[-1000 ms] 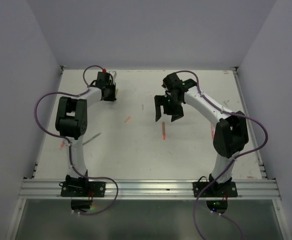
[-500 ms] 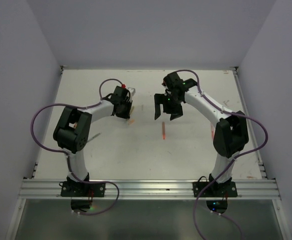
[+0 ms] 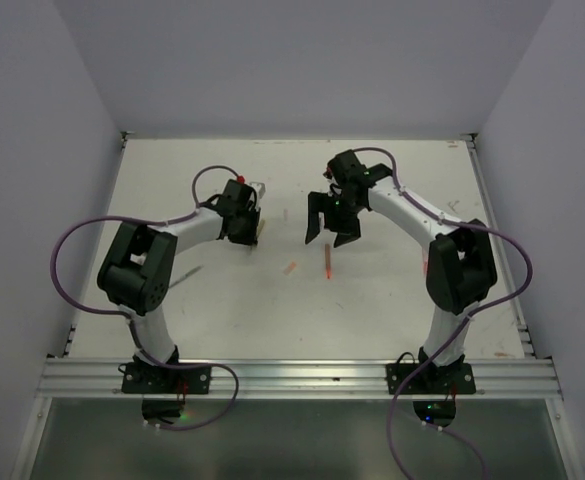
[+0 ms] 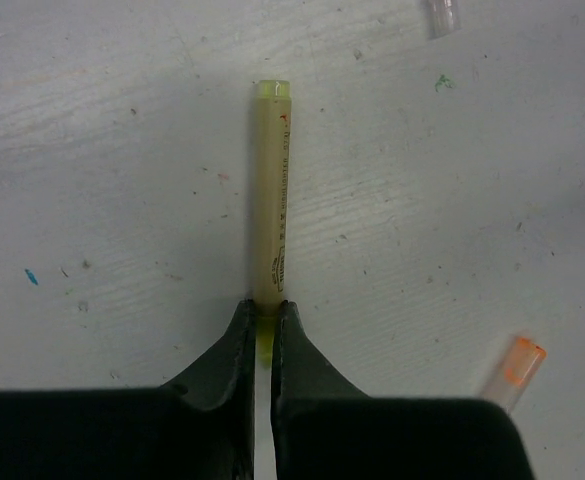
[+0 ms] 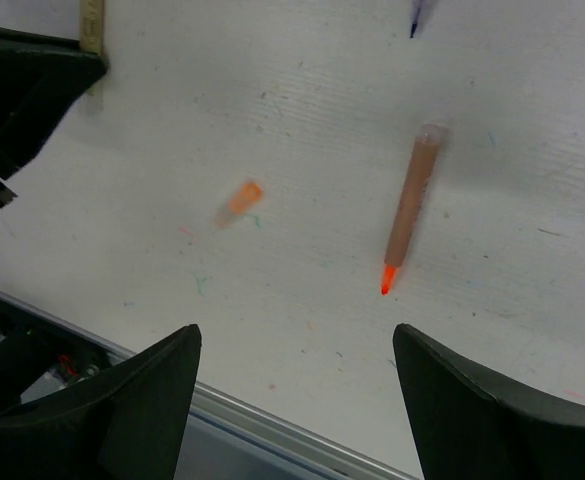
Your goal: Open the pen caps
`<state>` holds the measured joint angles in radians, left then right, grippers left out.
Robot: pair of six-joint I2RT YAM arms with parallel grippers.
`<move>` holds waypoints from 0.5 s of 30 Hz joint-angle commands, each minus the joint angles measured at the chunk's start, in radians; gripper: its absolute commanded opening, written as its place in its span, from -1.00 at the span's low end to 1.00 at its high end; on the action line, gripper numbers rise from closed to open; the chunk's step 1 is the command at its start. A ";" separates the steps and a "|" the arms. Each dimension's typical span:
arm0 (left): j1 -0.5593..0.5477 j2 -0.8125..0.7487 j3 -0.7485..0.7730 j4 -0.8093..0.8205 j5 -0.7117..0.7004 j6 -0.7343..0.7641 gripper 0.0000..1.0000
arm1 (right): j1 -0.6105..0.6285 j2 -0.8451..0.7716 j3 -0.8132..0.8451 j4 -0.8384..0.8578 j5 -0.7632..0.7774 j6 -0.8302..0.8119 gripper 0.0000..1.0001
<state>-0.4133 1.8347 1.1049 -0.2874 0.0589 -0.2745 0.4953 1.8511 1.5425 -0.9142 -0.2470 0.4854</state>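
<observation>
My left gripper (image 4: 264,308) is shut on the near end of a pale yellow pen (image 4: 272,190), which lies on the table and points away from the fingers. In the top view this gripper (image 3: 255,232) sits left of centre. A see-through orange pen cap (image 4: 517,368) lies loose to its right; it also shows as the cap (image 5: 237,200) and the cap (image 3: 290,268). My right gripper (image 5: 297,335) is open and hangs above the table with nothing in it. Ahead of it lies an uncapped orange pen (image 5: 412,205). In the top view the right gripper (image 3: 327,238) hovers just behind that pen (image 3: 327,262).
A clear cap (image 4: 442,15) lies at the far edge of the left wrist view. A grey pen (image 3: 184,275) lies by the left arm. Orange pieces lie at the right (image 3: 425,265) and the left (image 3: 127,290). A dark pen tip (image 5: 417,15) pokes in at the top.
The left arm has swung from the back left toward the centre, still shut. The orange cap now lies farther right and nearer the front. The right gripper has shifted slightly left and stays open.
</observation>
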 commanded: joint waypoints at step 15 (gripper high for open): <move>-0.021 -0.084 -0.057 -0.116 0.127 -0.038 -1.00 | 0.043 0.030 -0.262 0.258 -0.224 0.188 0.19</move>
<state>-0.4282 1.7847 1.0618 -0.3672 0.1577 -0.3042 0.5377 1.9217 1.2839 -0.6754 -0.4656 0.6464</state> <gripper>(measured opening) 0.039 0.601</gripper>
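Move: The loose orange cap lies some 10 cm to the right hand's left, about 2 cm back and 10 cm below. The uncapped orange pen lies almost straight under the right hand, 10 cm down; the yellow pen in the left fingers is about 20 cm to the right hand's left and 10 cm ahead. From the left hand, the orange cap is about 11 cm to the right and 7 cm back. Right hand sinks 7 cm, back 5 and left towards the orange cap, half-closing; left draws yellow pen back 4 cm. ##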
